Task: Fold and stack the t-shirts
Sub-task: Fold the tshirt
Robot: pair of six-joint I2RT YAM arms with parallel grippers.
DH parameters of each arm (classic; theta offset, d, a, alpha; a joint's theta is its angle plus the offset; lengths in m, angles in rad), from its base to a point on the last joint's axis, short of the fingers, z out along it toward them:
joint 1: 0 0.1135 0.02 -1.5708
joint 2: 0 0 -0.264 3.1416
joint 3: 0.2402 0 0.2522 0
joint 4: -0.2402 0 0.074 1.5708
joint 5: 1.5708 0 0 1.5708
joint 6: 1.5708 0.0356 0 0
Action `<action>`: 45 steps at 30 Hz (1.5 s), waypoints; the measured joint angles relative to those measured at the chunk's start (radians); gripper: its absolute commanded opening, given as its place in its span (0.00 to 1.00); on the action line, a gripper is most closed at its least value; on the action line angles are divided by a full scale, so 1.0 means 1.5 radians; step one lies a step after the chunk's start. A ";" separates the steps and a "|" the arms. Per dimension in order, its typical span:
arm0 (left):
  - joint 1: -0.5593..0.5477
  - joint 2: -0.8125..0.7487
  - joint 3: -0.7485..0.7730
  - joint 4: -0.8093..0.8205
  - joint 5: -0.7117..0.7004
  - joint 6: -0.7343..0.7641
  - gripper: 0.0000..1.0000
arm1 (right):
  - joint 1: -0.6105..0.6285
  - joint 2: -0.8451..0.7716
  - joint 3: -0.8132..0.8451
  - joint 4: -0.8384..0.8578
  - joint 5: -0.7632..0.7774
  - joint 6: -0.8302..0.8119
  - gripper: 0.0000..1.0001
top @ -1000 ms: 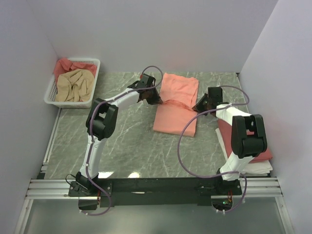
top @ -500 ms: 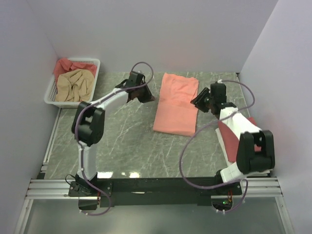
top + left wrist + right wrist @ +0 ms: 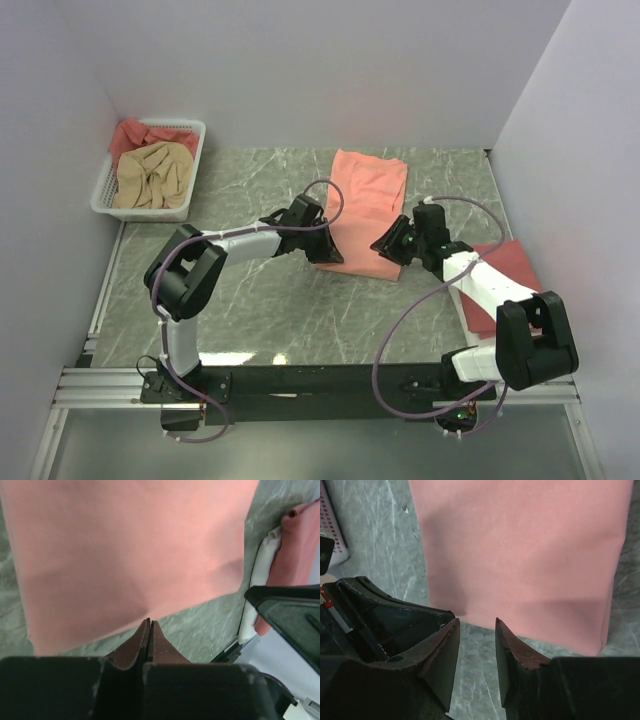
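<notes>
A salmon-pink t-shirt [image 3: 365, 205] lies flat on the table as a long folded rectangle. My left gripper [image 3: 328, 256] is at its near left corner. In the left wrist view this gripper [image 3: 149, 622] is shut, with its tips touching the shirt's [image 3: 130, 555] near edge and no cloth visible between them. My right gripper [image 3: 386, 246] is at the near right corner. It [image 3: 476, 622] is partly open above the shirt, just inside its edge. A folded rose-red t-shirt [image 3: 510, 262] lies at the right. Beige [image 3: 150, 175] and red [image 3: 130, 135] t-shirts sit crumpled in the basket.
The white lattice basket [image 3: 192, 165] stands at the back left by the wall. A white sheet [image 3: 472, 305] lies under the rose-red shirt beside the right arm. Walls close in the table on three sides. Both purple cables [image 3: 400, 330] loop over the table.
Both grippers have moved from the shirt's sides toward its near edge. The left gripper has shut. The pinched crease is gone and the shirt lies flat.
</notes>
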 measured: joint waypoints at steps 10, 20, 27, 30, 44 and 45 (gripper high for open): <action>0.007 0.014 -0.047 0.025 -0.017 -0.009 0.01 | -0.012 0.070 -0.050 0.012 0.014 -0.016 0.40; 0.018 0.011 -0.090 0.055 -0.021 -0.031 0.01 | -0.070 0.012 -0.108 -0.009 0.040 -0.030 0.40; 0.035 -0.010 -0.110 0.057 -0.019 -0.030 0.01 | -0.078 -0.014 -0.120 -0.052 0.061 -0.047 0.41; 0.039 -0.027 -0.110 0.047 -0.019 -0.018 0.04 | -0.078 -0.037 -0.116 -0.076 0.073 -0.053 0.41; 0.090 0.069 0.215 -0.081 -0.113 0.109 0.41 | -0.065 0.065 0.121 -0.136 0.167 -0.076 0.43; 0.095 0.091 0.240 -0.088 -0.117 0.128 0.42 | -0.065 0.087 0.139 -0.136 0.172 -0.080 0.43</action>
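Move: The T-shirt's near left corner lies about 6 cm left of my closed left fingertips, 2 cm back and 5 cm below. From my right hand, its near right corner is roughly 6 cm back, 3 cm right and 8 cm down. The far edge of the shirt's folded flap centres some 11 cm ahead and 6 cm right of my left hand. The folded stack sits about 28 cm right of my right hand, 8 cm back and 6 cm below. I sink both hands onto the T-shirt's near end, left about 4 cm with fingers shut, right about 7 cm with fingers still part open, and slide them outward to their own sides, the right also back. Then I lift both and reach forward towards the ends of the flap's far edge, the left some 13 cm, opening its fingers and tipping them up. ##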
